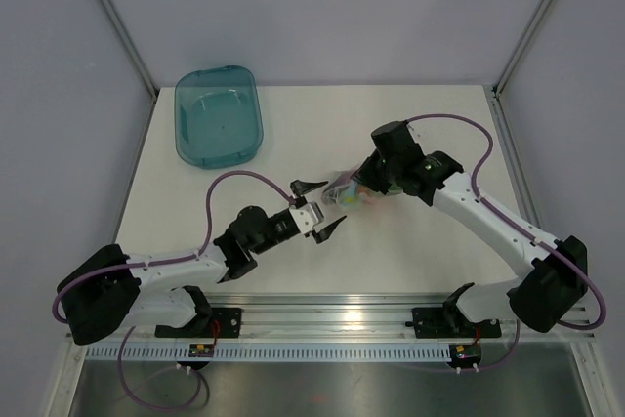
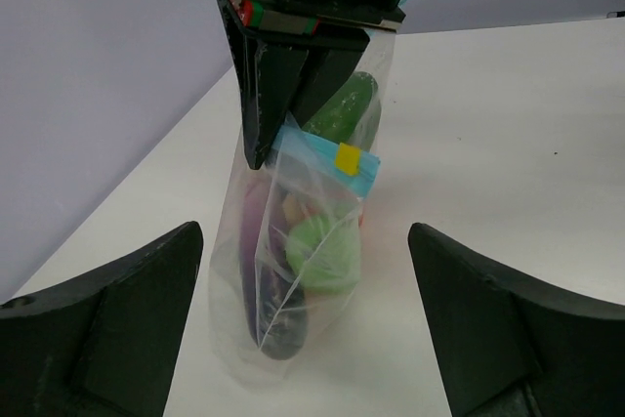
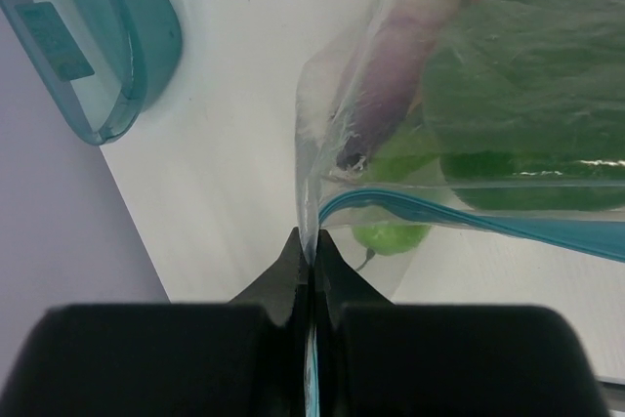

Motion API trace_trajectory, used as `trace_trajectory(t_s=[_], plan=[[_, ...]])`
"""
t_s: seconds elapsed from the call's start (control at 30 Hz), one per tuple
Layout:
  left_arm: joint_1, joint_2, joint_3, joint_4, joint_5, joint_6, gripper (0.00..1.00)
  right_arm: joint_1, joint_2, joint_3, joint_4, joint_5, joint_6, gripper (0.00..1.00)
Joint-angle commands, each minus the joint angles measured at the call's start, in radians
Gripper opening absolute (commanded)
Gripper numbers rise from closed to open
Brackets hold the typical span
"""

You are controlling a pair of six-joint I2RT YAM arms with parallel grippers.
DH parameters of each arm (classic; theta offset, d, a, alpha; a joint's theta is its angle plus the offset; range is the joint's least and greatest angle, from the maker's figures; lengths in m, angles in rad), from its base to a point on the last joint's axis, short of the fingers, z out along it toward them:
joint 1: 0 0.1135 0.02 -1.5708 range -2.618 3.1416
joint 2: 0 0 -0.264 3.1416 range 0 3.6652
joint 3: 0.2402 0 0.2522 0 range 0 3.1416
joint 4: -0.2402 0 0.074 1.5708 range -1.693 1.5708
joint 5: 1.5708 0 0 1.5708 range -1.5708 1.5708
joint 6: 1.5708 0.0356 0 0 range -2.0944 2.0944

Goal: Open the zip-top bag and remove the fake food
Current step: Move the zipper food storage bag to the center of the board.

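The zip-top bag (image 1: 344,189) hangs upright over the middle of the table, its bottom at the tabletop. My right gripper (image 3: 308,241) is shut on the bag's top edge, just beside the blue zip strip (image 3: 469,218). Inside the bag (image 2: 293,271) lies the fake food: a purple eggplant (image 2: 273,290), a light green piece (image 2: 322,253), a dark green pod (image 2: 344,109) and a bit of orange. My left gripper (image 2: 305,241) is open. Its fingers (image 2: 127,319) stand wide on either side of the bag's lower part without touching it. The zip strip carries a yellow tab (image 2: 348,157).
A teal translucent tub (image 1: 219,114) stands at the table's back left corner, also seen in the right wrist view as a tub (image 3: 107,36) left of the bag. Grey walls close in the table on the left, back and right.
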Motion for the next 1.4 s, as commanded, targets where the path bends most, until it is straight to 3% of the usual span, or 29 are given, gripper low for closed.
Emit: trace_trajectory(t_s=[0.0,0.13,0.33,0.5,0.63,0.73,0.87,1.1,1.37], plan=[[-0.009,0.009,0.047,0.034,-0.011,0.032,0.85,0.021,0.015,0.050,0.030,0.026,0.018,0.00],[-0.012,0.032,0.081,-0.021,-0.008,0.035,0.78,0.032,0.022,0.052,0.034,0.027,0.021,0.00],[-0.013,0.056,0.092,-0.020,-0.032,0.038,0.77,0.044,0.028,0.061,0.033,0.036,0.020,0.00],[-0.015,0.055,0.112,-0.055,-0.029,0.014,0.65,0.050,0.033,0.061,0.037,0.029,0.020,0.00],[-0.018,0.067,0.147,-0.109,-0.017,0.005,0.45,0.050,0.028,0.061,0.039,0.027,0.015,0.00],[-0.018,0.070,0.161,-0.132,-0.020,0.002,0.18,0.050,0.024,0.059,0.040,0.026,0.013,0.00],[-0.019,0.061,0.165,-0.146,-0.037,-0.006,0.00,0.050,0.015,0.058,0.045,0.035,0.004,0.04],[-0.019,0.046,0.162,-0.150,-0.098,-0.031,0.00,0.050,-0.007,0.049,0.074,0.053,-0.039,0.10],[-0.018,0.017,0.152,-0.156,-0.190,-0.054,0.00,0.050,-0.025,0.033,0.129,0.027,-0.114,0.25]])
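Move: The end of the zipper bag's blue zip, with its yellow slider, sticks out about 4 cm to the left gripper's right, level with it in reach and height. The right gripper, some 4 cm farther out and 5 cm to the right of the left gripper, pinches the zip; from the right gripper, the slider lies about 4 cm back, 1 cm left and 1 cm lower. The bagged food hangs about 8 cm below the right gripper, 3 cm to its right and 1 cm back. Bring the open left gripper about 2 cm to the right and slightly forward and down onto the zip end, while the right, still pinching the bag, carries it just over 1 cm left. Shut the left fingers on the zip at the yellow slider, then ease that hand a centimetre or so forward and back left; open the right fingers about a quarter and start raising that hand. ##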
